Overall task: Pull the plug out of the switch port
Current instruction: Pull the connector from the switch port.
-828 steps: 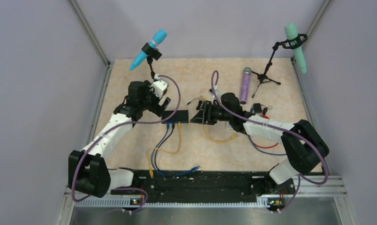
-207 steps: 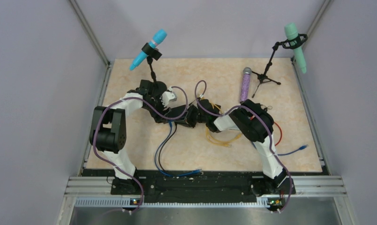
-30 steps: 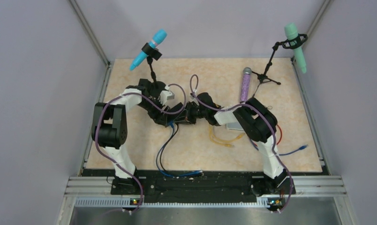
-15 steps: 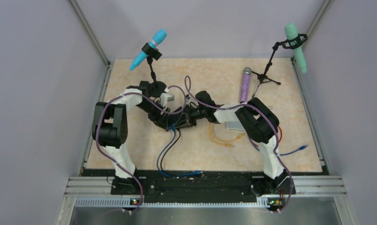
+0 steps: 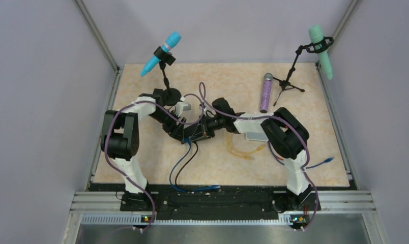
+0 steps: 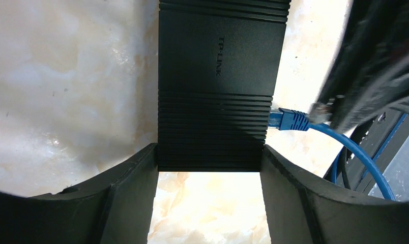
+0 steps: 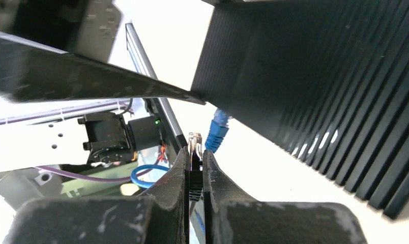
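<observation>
The black TP-LINK switch (image 6: pixel 220 86) is held tilted up off the table, and my left gripper (image 6: pixel 209 152) is shut on its near end, one finger against each long side. A blue plug (image 6: pixel 289 119) sits in a port on the switch's edge. My right gripper (image 7: pixel 195 152) is shut on a clear-tipped plug (image 7: pixel 195 141) with a black boot, which is out of the switch and just beside the blue plug (image 7: pixel 216 129). In the top view both grippers meet at the switch (image 5: pixel 196 132) mid-table.
Blue and black cables (image 5: pixel 182 165) trail toward the front rail. A yellow cable (image 5: pixel 243 150) and a pale grey pad (image 5: pixel 256 135) lie right of the switch. A purple microphone (image 5: pixel 266 94) and two microphone stands (image 5: pixel 164 76) (image 5: pixel 289 81) stand at the back.
Both grippers and the switch have shifted slightly toward the front. The right arm's elbow has drawn inward. Both grippers have closed, the left on the switch and the right on the plug.
</observation>
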You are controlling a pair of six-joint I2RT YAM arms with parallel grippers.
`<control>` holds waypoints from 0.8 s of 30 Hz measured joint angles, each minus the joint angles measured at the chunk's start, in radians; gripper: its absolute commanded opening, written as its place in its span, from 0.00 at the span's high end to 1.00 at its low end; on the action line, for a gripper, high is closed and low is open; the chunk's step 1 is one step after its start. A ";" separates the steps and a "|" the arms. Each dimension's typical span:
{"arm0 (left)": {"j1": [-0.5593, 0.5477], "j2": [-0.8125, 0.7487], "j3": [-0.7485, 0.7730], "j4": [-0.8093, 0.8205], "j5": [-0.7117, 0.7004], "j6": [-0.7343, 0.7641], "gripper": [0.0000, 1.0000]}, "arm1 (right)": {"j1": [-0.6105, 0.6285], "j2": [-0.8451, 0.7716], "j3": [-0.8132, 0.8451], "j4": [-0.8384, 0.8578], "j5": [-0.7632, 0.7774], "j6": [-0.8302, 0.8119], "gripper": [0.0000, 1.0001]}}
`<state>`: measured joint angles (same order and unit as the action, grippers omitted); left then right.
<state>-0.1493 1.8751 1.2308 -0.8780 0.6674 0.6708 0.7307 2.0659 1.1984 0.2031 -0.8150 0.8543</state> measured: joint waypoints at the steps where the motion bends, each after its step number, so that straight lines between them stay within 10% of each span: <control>1: 0.000 0.000 -0.001 0.002 0.000 0.000 1.00 | 0.000 -0.021 -0.004 -0.014 0.017 -0.010 1.00; 15: -0.002 -0.022 -0.034 0.042 0.015 -0.015 0.95 | -0.012 -0.212 -0.167 0.044 0.124 -0.011 1.00; 16: -0.003 -0.026 -0.039 0.049 0.013 -0.018 0.87 | -0.014 -0.227 -0.180 0.052 0.134 -0.005 1.00; 18: -0.004 -0.034 -0.047 0.060 0.009 -0.023 0.16 | -0.023 -0.251 -0.193 0.067 0.146 0.003 1.00; 19: -0.005 -0.034 -0.047 0.062 0.007 -0.025 0.03 | -0.027 -0.261 -0.197 0.077 0.151 0.006 1.00; 24: -0.013 -0.042 -0.054 0.066 0.005 -0.044 0.01 | -0.035 -0.330 -0.230 0.136 0.164 0.023 1.00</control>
<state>-0.1619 1.8328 1.1767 -0.8116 0.6720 0.6266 0.6952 1.7355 0.9688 0.3389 -0.6510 0.8768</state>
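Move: The switch that the black plug has just left sits close by the right hand: its middle is about 4 cm ahead, 1 cm to the right and 4 cm below, and the blue plug in its port is some 2 cm left, 1 cm ahead and 4 cm down. The yellow cable lies roughly 20 cm to the right, 3 cm back and 6 cm lower. From the left hand, which grips the switch's left end, the switch's middle is about 4 cm right, level fore and aft, 1 cm lower. The black cable's plug, already out of the port and still pinched in the shut right fingers, is carried up and away from the switch: a quick rise of about 4 cm, a slight dip while swinging right, then up again, ending some 7 cm higher and 3.5 cm to the right, with the wrist turning a little clockwise. The left hand holds the switch's end in place, then opens wide late on to release its grip. ##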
